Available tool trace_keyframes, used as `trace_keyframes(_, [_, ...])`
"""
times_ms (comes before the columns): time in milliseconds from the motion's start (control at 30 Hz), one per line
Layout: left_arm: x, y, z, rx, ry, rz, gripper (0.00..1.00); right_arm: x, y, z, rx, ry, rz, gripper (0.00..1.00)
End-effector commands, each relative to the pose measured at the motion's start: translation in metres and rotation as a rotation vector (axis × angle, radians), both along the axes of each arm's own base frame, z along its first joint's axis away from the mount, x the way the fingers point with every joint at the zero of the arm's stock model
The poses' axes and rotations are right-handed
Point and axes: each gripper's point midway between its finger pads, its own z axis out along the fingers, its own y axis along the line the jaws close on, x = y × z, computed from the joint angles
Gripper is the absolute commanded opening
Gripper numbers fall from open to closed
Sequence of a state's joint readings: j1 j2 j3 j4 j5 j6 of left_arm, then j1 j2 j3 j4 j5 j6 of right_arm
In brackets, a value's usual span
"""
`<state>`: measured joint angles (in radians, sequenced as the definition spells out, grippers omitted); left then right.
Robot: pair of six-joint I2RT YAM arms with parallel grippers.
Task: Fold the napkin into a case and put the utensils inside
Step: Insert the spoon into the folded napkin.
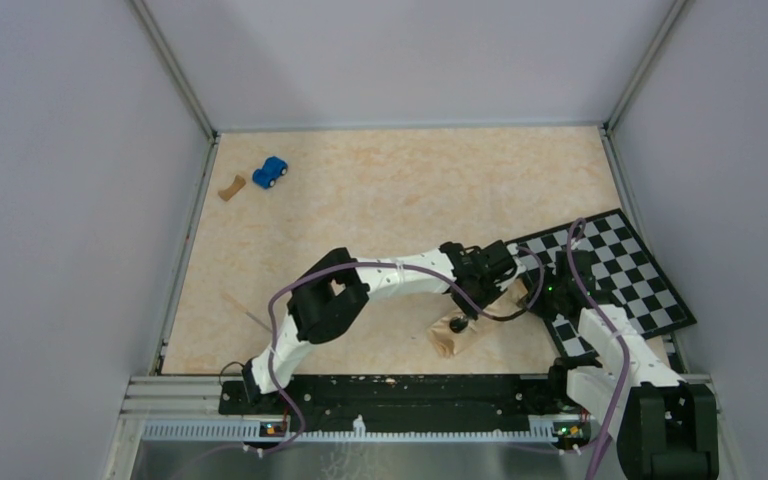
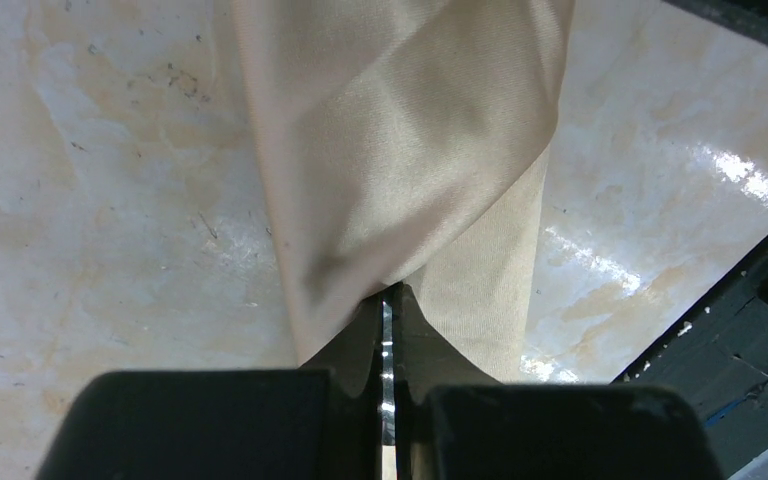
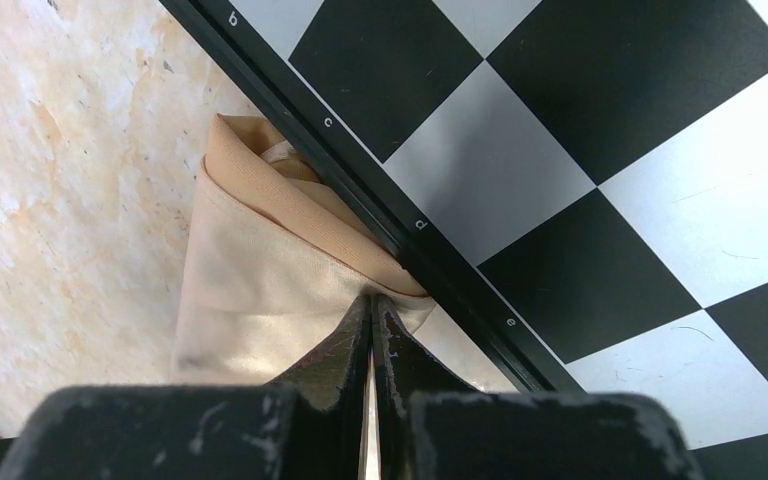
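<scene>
The tan-orange napkin [image 1: 447, 340] lies bunched and twisted near the table's front, by the left edge of the checkerboard [image 1: 620, 270]. My left gripper [image 1: 500, 283] is shut on the napkin [image 2: 400, 150]. Its jaws [image 2: 388, 292] pinch a fold, and the cloth stretches away from them over the table. My right gripper [image 1: 543, 300] is also shut on the napkin [image 3: 260, 270], with its jaws [image 3: 372, 298] clamped on an edge right beside the checkerboard's black border [image 3: 360, 190]. A thin straight grey utensil [image 1: 247, 312] lies far left on the table, apart from both grippers.
A small blue toy car [image 1: 270, 172] and a brown curved scrap [image 1: 230, 187] sit at the back left. The black base rail [image 1: 390, 392] runs along the near edge. Grey walls enclose the table on three sides.
</scene>
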<state>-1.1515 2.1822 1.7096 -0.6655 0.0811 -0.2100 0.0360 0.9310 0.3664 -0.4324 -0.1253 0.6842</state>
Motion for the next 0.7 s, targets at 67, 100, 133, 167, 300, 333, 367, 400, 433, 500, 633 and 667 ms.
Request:
trace_keyframes(67, [0.012,-0.004,0.005,0.009,-0.052,-0.027,0.0,0.004,-0.001,-0.001,-0.005,-0.014,0.001,0.0])
trace_keyframes(100, [0.013,-0.002,0.003,0.022,-0.056,-0.027,0.0,0.004,-0.001,-0.002,-0.005,-0.013,0.003,0.0])
trace_keyframes(133, [0.014,0.001,0.003,0.035,-0.062,-0.026,0.0,0.004,-0.001,-0.002,-0.003,-0.012,0.005,0.0])
trace_keyframes(167, [0.014,0.004,0.003,0.045,-0.064,-0.025,0.0,0.004,-0.001,-0.003,-0.003,-0.009,0.005,0.0])
trace_keyframes(300, [0.019,0.014,0.007,0.08,-0.104,-0.004,0.08,0.005,0.0,-0.001,-0.003,-0.014,0.009,0.0])
trace_keyframes(333, [0.019,0.015,0.01,0.078,-0.103,0.001,0.14,0.006,0.0,0.0,-0.002,-0.017,0.012,0.0])
trace_keyframes(367, [0.018,0.015,0.016,0.068,-0.098,0.011,0.21,0.006,0.0,0.0,0.0,-0.019,0.014,0.0])
trace_keyframes(400, [0.015,0.014,0.023,0.052,-0.087,0.019,0.28,0.006,0.001,0.001,-0.001,-0.021,0.018,0.0])
trace_keyframes(433, [0.013,0.014,0.031,0.034,-0.081,0.029,0.34,0.007,0.001,0.001,0.0,-0.025,0.019,0.0])
trace_keyframes(500, [0.01,0.017,0.049,0.002,-0.077,0.066,0.42,0.008,0.001,0.002,0.002,-0.029,0.024,0.0])
trace_keyframes(633, [0.005,0.036,0.087,-0.067,-0.091,0.154,0.5,0.008,0.003,0.001,0.008,-0.028,0.035,0.0])
trace_keyframes(667, [0.004,0.045,0.096,-0.085,-0.096,0.182,0.51,0.008,0.004,0.0,0.011,-0.027,0.037,0.0])
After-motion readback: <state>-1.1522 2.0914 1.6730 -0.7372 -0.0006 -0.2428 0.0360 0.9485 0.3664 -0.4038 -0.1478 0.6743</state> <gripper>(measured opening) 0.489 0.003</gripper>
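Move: The left hand pinches the spoon at the pocket's mouth. The folded napkin's middle lies about 4 cm to its right and 1 cm ahead, and the spoon's bowl some 3 cm back and 1 cm left, all 1–2 cm below. The chessboard's middle is roughly 26 cm right and 6 cm ahead. From the right hand, at the napkin's right end, the napkin's middle is about 9 cm left and 3 cm back. The left hand nudges about 1 cm forward, opens to release the spoon, then lifts off up and left. ##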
